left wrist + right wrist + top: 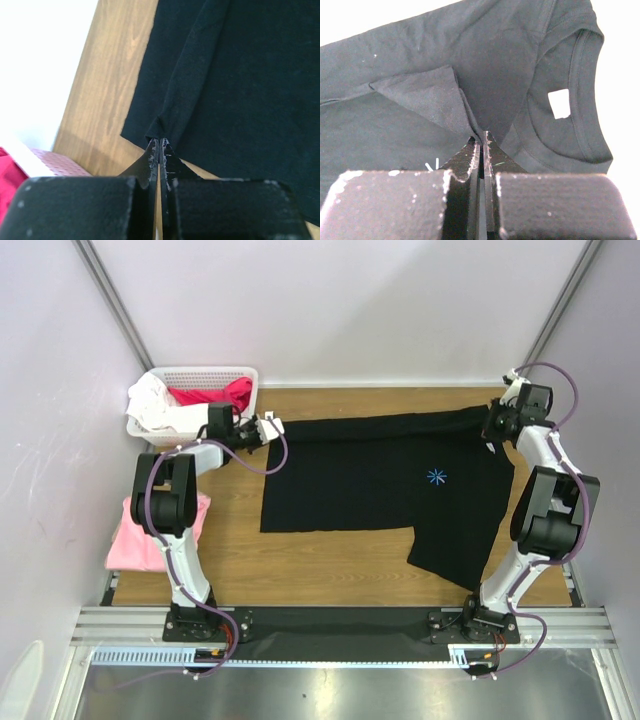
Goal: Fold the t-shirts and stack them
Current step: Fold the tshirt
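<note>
The black t-shirt (380, 485) lies spread across the wooden table, its pale-blue starburst mark (436, 477) facing up. My left gripper (268, 428) is shut on the shirt's far left corner; the left wrist view shows a pinched ridge of black cloth (185, 85) running from the gripper (159, 141). My right gripper (492, 430) is shut on the shirt's far right edge near the collar. In the right wrist view the gripper (481, 137) pinches a fold beside the neckline and its white label (560, 104). The pink t-shirt (138, 540) lies folded at the table's left edge.
A white basket (240, 373) with white and red clothes stands at the far left corner, just behind the left gripper. Pale walls close in the table on three sides. Bare wood (330, 565) shows in front of the black shirt.
</note>
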Controlling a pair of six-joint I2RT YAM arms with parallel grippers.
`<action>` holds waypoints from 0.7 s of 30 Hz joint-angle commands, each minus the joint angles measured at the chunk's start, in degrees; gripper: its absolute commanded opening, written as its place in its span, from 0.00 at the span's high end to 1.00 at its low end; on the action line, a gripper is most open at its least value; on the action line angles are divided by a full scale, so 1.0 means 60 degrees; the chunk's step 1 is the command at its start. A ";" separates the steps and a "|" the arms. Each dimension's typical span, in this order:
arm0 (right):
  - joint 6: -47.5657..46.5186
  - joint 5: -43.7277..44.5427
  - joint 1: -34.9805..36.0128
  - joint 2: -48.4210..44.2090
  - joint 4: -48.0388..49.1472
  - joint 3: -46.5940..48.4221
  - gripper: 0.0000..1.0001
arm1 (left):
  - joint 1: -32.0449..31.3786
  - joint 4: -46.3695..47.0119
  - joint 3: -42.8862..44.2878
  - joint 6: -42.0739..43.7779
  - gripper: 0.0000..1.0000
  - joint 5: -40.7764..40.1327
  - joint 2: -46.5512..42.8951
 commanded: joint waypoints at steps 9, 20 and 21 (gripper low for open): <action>-0.0201 0.0140 -0.0059 -0.0452 -0.0305 -0.0503 1.00 | -0.0034 -0.0539 -0.0208 0.0645 1.00 -0.0335 -0.0389; -0.0303 -0.0093 -0.0059 -0.0584 -0.0597 -0.0328 0.55 | -0.0093 -0.0921 -0.0471 0.0587 0.41 0.0307 -0.0944; -0.0303 -0.0196 -0.0059 -0.0584 -0.0656 -0.0212 0.49 | -0.0151 -0.0833 -0.0587 0.0470 0.37 0.0541 -0.1032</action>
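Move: Both hands already pinch the raised fold edge of the black t-shirt. Its landing spot on the lower layer is about 2 cm back and 3 below the left hand, and 3 cm back and 4 below the right. The basket is some 20 cm left and 8 ahead of the left hand. From the right hand, the blue star is roughly 9 cm left and 8 back; the white tag is level, about 4 cm right. Both hands lower the pinched black edge about 2 cm, drawing back 2 cm, and open to let go. ##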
